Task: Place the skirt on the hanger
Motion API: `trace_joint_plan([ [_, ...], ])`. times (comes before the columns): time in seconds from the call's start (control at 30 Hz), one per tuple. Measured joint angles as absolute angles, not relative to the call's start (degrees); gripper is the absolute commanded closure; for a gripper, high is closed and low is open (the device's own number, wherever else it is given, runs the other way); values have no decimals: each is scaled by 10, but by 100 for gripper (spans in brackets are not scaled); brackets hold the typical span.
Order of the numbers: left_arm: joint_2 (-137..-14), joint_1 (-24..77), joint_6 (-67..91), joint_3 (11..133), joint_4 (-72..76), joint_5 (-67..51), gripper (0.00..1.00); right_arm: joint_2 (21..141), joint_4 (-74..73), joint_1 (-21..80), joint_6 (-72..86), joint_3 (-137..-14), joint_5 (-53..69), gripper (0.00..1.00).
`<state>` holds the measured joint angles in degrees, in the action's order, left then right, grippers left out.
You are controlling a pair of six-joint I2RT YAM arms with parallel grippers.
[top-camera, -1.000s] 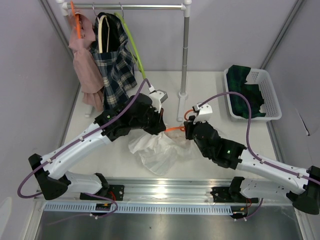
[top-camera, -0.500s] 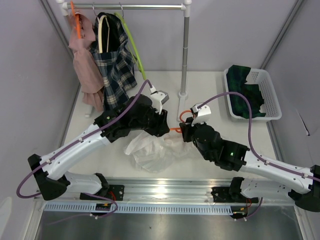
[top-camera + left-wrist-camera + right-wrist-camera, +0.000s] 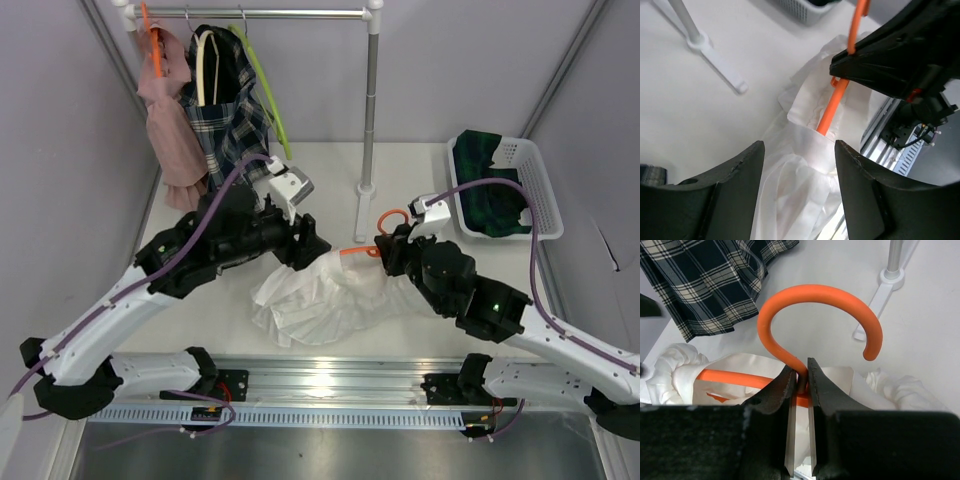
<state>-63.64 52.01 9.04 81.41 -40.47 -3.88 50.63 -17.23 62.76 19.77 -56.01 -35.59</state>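
Note:
A white skirt point(image 3: 320, 295) hangs above the table, with an orange hanger point(image 3: 393, 216) pushed into its waist end. The hook and neck stick out of the cloth. My right gripper point(image 3: 392, 245) is shut on the hanger's neck point(image 3: 801, 371), just under the hook point(image 3: 815, 292). The skirt point(image 3: 740, 367) drapes over the hanger's arm below. My left gripper point(image 3: 305, 240) hovers open above the skirt's left part point(image 3: 795, 190), with only cloth below its fingers point(image 3: 745, 170). The hanger's arm point(image 3: 832, 107) runs into the waistband ahead of it.
A clothes rack point(image 3: 370, 100) stands at the back with a pink garment point(image 3: 170, 120), a plaid skirt point(image 3: 230, 120) and a green hanger point(image 3: 268, 90). Its foot point(image 3: 887, 282) is close behind the hook. A white basket point(image 3: 540, 190) holding dark green cloth sits far right.
My left gripper has opened, let go of the skirt and moved up. My right gripper has lifted the hanger a little higher.

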Motion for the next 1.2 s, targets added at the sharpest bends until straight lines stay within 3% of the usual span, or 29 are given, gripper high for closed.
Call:
trace_joint_plan([
  [0.23,-606,520,3,845,-407,-109,37,494,-206,593,198,-578,-305,100],
  [0.83,-692,520,-78,828,-426,-200,44,497,-230,583,199,-609,-248,100],
  [0.9,-692,520,-78,819,-426,-211,49,499,-230,581,198,-609,-245,100],
  [1.03,-692,520,-78,805,-424,-227,67,504,-232,578,198,-609,-242,100],
  [1.17,-691,517,-70,783,-404,-223,100,505,-244,576,198,-609,-237,100],
  [1.2,-690,515,-66,776,-400,-224,100,505,-246,576,198,-609,-236,100],
])
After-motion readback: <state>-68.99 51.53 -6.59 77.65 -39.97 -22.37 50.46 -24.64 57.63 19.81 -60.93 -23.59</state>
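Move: The skirt's waistband, where it wraps the hanger's left arm, lies about 4 cm to the right of the open left hand, 2 cm back and 6 cm below. The hanger's neck is some 10 cm to that hand's right, 2 cm ahead and 3 cm lower; the rack's foot is roughly 14 cm ahead, 8 cm right and 33 cm below. From the right hand, which holds the neck, the waistband spot lies 7 cm left, 5 cm back and 3 cm below. Left hand rises, then drops about 9 cm and rightward, swinging clockwise some 25 degrees, and pinches the waistband. ##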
